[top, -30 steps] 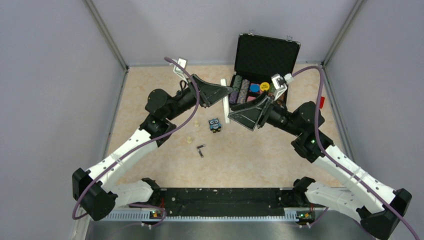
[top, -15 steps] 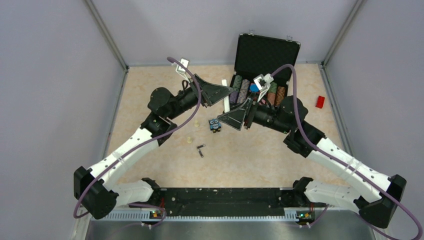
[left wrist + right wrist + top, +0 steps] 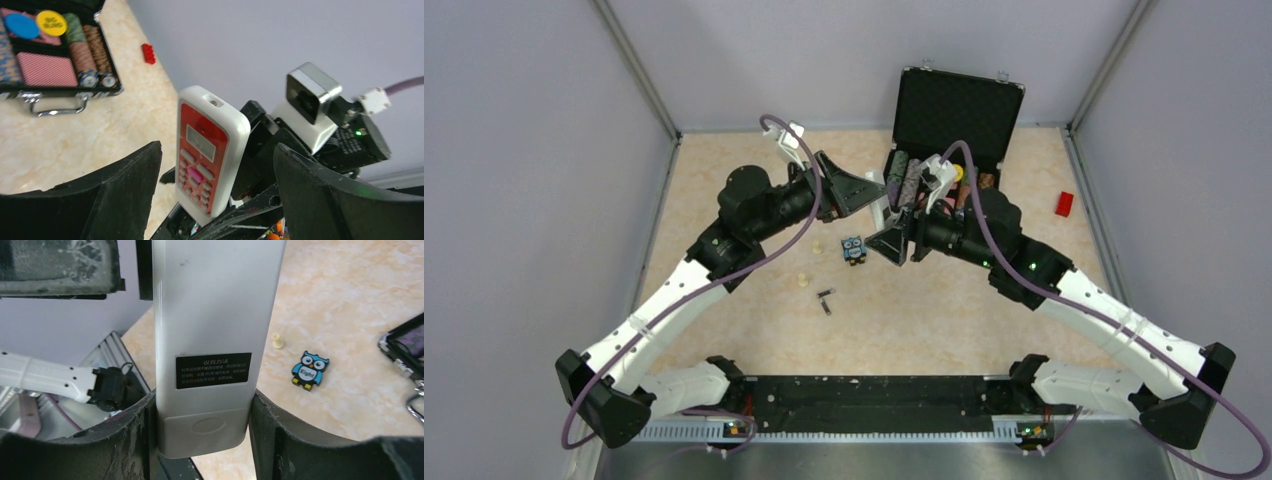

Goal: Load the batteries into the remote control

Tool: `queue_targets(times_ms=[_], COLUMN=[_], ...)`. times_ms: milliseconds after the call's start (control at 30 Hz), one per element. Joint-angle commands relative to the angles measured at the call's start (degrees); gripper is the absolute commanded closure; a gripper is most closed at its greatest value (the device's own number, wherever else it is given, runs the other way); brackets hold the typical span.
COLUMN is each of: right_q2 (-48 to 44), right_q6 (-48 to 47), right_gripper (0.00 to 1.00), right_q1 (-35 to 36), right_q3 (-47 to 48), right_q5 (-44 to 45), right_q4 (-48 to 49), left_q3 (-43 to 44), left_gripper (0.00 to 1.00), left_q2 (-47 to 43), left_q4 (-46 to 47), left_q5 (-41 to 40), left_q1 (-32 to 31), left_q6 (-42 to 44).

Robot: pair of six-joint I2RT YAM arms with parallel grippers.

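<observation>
The remote control [image 3: 883,212] stands upright above the table between my two grippers. My right gripper [image 3: 202,396] is shut on its lower end, both fingers pressing its sides. In the right wrist view its white back [image 3: 210,315] shows a black label and a closed cover. In the left wrist view its red button face [image 3: 202,160] stands between the fingers of my left gripper [image 3: 217,150], which is open and clear of it on both sides. The batteries [image 3: 826,301], two tiny dark cylinders, lie on the table nearer the arm bases.
An open black case of poker chips [image 3: 954,120] stands at the back, just behind the grippers. A blue owl toy [image 3: 853,249] and two cream pegs [image 3: 818,246] lie left of the remote. A small red block [image 3: 1064,203] sits near the right wall.
My right gripper swung left and shut on the remote's lower end. My left gripper, which held the remote, opened and let it go.
</observation>
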Motion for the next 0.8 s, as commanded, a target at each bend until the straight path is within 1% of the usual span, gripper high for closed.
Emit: queue_targets(times_ms=[0,167,367,433,633,767], right_q2=[1.43,4.11,6.46,6.62,7.44,7.77], right_q6=[-8.95,-12.82,-14.5,-15.41,-21.05,-23.2], right_gripper=[0.67,0.68,0.68,0.68,0.68,0.69], right_q1=[3.28,7.28,9.19,9.19,9.18,9.21], right_q3=[6.1,7.28,7.36,7.56,9.4,9.87], right_q5=[6.7,13.14,18.05,19.13,18.7,16.64], right_q4=[-4.92,-7.22,-8.38,-8.89,-12.28,-13.93], left_q3=[5.86,8.64,9.5,9.73,8.5,7.02], left_gripper=[0.14,0.18,0.31,0.34,0.4,0.42], left_q2=[0.64,3.27,4.66,4.7,5.22,5.49], left_q4=[-14.06,-18.08,-21.46,-23.72,-27.77,-25.89], left_q5=[-4.18,-4.78,-5.24,-5.12,-2.75,-1.98], left_q1=[-0.22,-0.24,-0.21,-0.21,-0.23,-0.1], left_q6=[4.35,4.92,6.5,7.6,7.56,4.73])
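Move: The right hand already holds the remote by its battery-cover end; the remote's middle lies about 5 cm ahead, 1 cm left and 3 cm above. From the open left hand, the remote's middle is some 3 cm right and 4 cm below, level fore and aft. Far down on the table, about 37 cm below the left hand, the owl sits 12 cm ahead and 3 cm left, the batteries 10 cm left. The left hand sinks about 8.5 cm from beside the remote's top end towards its battery-cover end, tipping its fingers down some 25 degrees and closing them partway around the remote, one finger coming in over its back by the label just beyond the cover. The right hand keeps its grip on the cover end and lowers the remote about 5 cm, likewise rolling until its fingers slant down some 25 degrees more; whether the left finger touches can't be seen. ##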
